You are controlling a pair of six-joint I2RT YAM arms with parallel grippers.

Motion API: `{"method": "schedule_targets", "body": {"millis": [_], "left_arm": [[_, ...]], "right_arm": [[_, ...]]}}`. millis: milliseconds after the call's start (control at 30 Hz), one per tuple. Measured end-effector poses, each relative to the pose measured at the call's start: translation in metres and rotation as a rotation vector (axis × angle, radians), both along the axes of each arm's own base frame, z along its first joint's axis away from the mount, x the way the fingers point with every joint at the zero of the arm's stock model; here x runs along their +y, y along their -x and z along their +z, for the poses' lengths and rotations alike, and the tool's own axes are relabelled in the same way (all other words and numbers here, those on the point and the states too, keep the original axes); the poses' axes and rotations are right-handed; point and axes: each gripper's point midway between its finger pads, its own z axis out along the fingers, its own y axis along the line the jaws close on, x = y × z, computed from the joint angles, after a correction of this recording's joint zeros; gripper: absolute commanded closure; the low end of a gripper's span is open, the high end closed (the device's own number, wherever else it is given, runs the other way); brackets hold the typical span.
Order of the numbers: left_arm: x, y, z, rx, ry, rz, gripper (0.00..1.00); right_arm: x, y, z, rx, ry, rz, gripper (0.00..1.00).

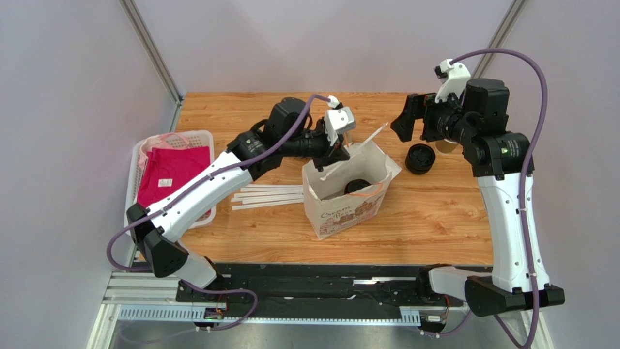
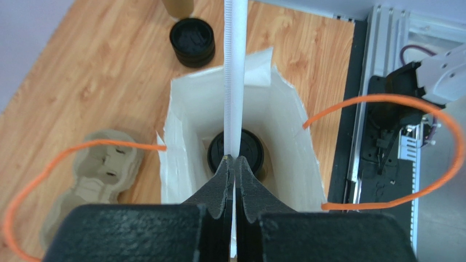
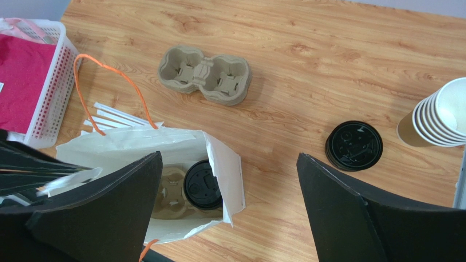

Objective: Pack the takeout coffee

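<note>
The takeout coffee (image 3: 202, 184) stands inside the open white paper bag (image 3: 137, 144), seated in a cardboard carrier; only its black lid (image 2: 249, 150) shows. My left gripper (image 2: 234, 159) hangs over the bag's mouth, shut on a white wrapped straw (image 2: 235, 76) that points away across the bag. In the top view the left gripper (image 1: 342, 147) is at the bag's (image 1: 342, 211) back rim and the straw (image 1: 372, 135) slants up to the right. My right gripper (image 3: 229, 158) is open and empty, raised right of the bag, seen from above as the right gripper (image 1: 407, 120).
A stack of loose black lids (image 3: 354, 145) and an upright stack of lidless paper cups (image 3: 437, 114) sit right of the bag. An empty cardboard carrier (image 3: 205, 73) lies behind it. Spare straws (image 1: 265, 195) and a white basket (image 1: 138, 156) with pink cloth lie to the left.
</note>
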Motion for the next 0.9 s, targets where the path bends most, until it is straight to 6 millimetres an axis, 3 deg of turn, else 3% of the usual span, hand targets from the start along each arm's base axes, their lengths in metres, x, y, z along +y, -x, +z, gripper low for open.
{"method": "schedule_targets", "body": {"millis": [100, 267, 367, 400, 467, 600, 800, 900], "left_arm": [[0.002, -0.003, -0.032, 0.026, -0.042, 0.025, 1.0], [0.005, -0.009, -0.052, 0.023, -0.072, 0.061, 1.0], [0.008, -0.008, -0.057, 0.019, -0.074, 0.066, 0.92], [0.009, -0.007, -0.059, 0.02, -0.077, 0.068, 0.83], [0.011, -0.006, -0.06, 0.019, -0.08, 0.069, 0.76], [0.015, -0.004, -0.053, 0.004, -0.071, 0.077, 0.66], [0.028, 0.006, -0.024, -0.04, -0.026, 0.078, 0.58], [0.033, 0.009, -0.003, -0.064, -0.007, 0.087, 0.43]], "right_arm": [[0.001, 0.003, -0.005, 0.013, -0.001, 0.005, 0.0], [0.002, 0.006, -0.006, 0.016, -0.007, 0.017, 0.0], [0.002, 0.006, -0.007, 0.017, -0.008, 0.018, 0.0], [0.002, 0.006, -0.007, 0.018, -0.008, 0.017, 0.0], [0.002, 0.006, -0.008, 0.019, -0.008, 0.019, 0.0], [0.002, 0.006, -0.008, 0.021, -0.007, 0.02, 0.0], [0.002, 0.005, -0.01, 0.024, -0.004, 0.021, 0.0], [0.002, 0.002, -0.012, 0.032, -0.001, 0.017, 0.0]]}}
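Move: The left hand pinches a white straw just above the paper bag's open mouth; the bag's middle is about 21 cm below, 3 cm to the right and 2 cm back. The lidded cup inside stands some 5 cm right, 2 cm back and 20 cm down, while the spare cup carrier is on the table 18 cm ahead, 6 cm left and 32 cm down. From the empty right hand the bag lies about 9 cm back, 11 cm left and 25 cm below. The left hand lowers the pinched straw about 6 cm towards the bag's mouth, quickly at first and then easing off, with the fingers kept pointing to the right and slightly down. Near the bottom of that dip its fingers open to a little under half and let go of the straw, then the hand rises again by nearly 6 cm while drawing a few centimetres to the left, fingers still spreading. ##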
